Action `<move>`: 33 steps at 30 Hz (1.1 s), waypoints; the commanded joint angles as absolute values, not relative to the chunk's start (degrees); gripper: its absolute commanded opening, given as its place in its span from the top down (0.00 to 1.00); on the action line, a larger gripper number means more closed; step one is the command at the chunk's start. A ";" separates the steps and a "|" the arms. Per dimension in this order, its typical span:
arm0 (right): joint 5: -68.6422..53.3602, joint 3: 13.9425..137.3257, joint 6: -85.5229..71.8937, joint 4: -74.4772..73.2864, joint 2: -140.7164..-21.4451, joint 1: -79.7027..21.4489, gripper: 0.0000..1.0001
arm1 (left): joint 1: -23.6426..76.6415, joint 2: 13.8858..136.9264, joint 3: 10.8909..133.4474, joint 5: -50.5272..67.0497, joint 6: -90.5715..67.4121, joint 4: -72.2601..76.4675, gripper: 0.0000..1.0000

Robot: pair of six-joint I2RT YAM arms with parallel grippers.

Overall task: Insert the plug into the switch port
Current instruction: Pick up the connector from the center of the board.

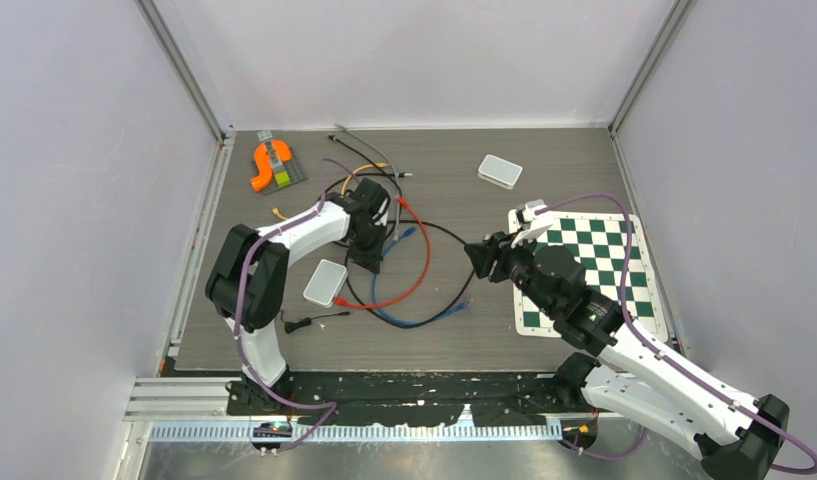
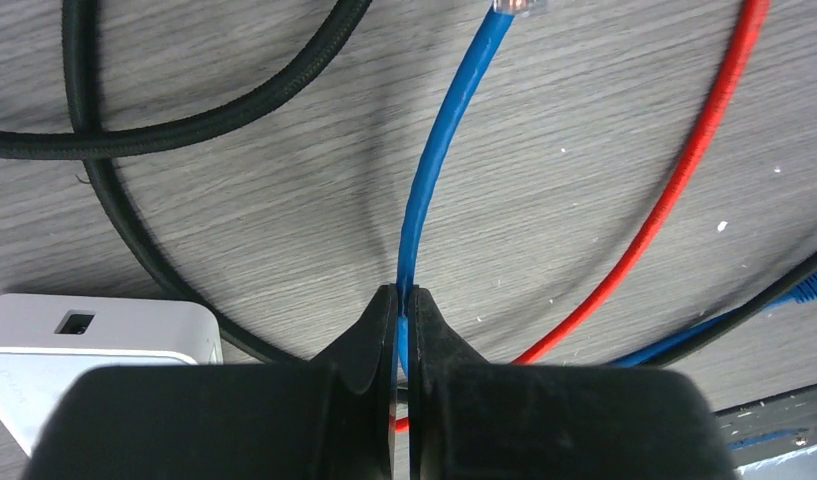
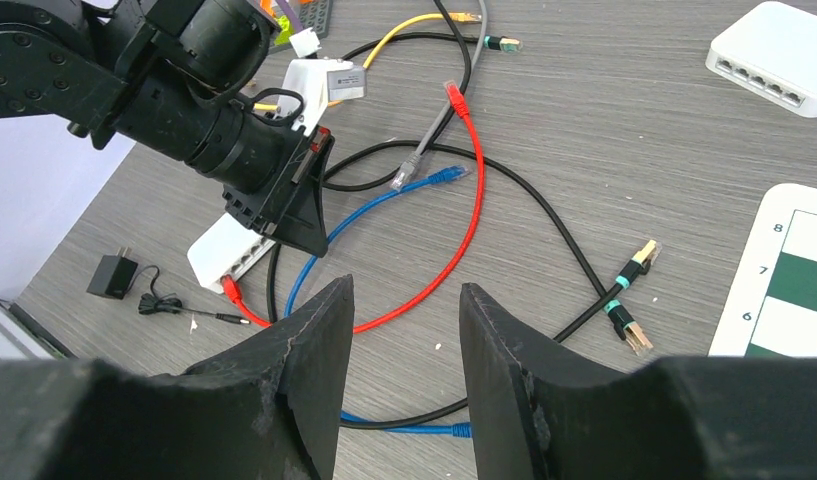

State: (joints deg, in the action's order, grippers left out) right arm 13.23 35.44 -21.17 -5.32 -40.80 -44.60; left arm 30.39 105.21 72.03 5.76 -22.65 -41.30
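My left gripper (image 2: 405, 292) is shut on a blue cable (image 2: 434, 150) a short way behind its clear plug (image 2: 514, 6), low over the table. In the top view that left gripper (image 1: 369, 252) stands just right of a white switch (image 1: 325, 283), and the blue plug (image 1: 410, 234) points away from it. The switch (image 3: 224, 250) shows its port side, with a red plug (image 3: 230, 289) at one port. My right gripper (image 3: 404, 290) hangs open and empty above the cable loops, right of them in the top view (image 1: 479, 258).
A second white switch (image 1: 500, 171) lies at the back right. A chessboard mat (image 1: 594, 270) lies under my right arm. Red (image 1: 421, 270), black and grey cables tangle mid-table. A black power adapter (image 1: 292, 325) sits front left, an orange-and-grey part (image 1: 274, 165) back left.
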 commanded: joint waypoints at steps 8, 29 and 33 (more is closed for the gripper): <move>14.37 35.51 -20.89 -2.82 -38.94 -44.52 0.50 | 30.41 94.03 68.29 5.95 -22.63 -30.57 1.00; 12.77 37.91 -19.43 3.26 -40.24 -44.56 0.50 | 30.40 83.10 74.35 -13.87 -15.42 -28.80 1.00; 12.62 37.10 -19.21 5.36 -40.06 -44.56 0.50 | 30.41 81.44 76.38 -15.23 -11.55 -28.52 1.00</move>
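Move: The left hand already pinches the blue cable a couple of centimetres above the table. The cable's near plug lies about 7 cm ahead and 7 cm to the right, its far plug some 17 cm right and 7 cm back. The grey plug is roughly 6 cm ahead, 4 cm right, and the near white switch about 9 cm left, 2 cm back. From the right hand, the near blue plug is around 13 cm ahead, 8 cm left and 22 cm below. Keeping its pinch on the blue cable, the left hand lifts it off the board, rising about 14 cm while reaching some 6 cm forward, away from the near white switch. It drifts slightly right, then back left, quickening at the end, and the wrist tilts some 35 degrees so the fingertips swing forward; the fingers stay shut. ##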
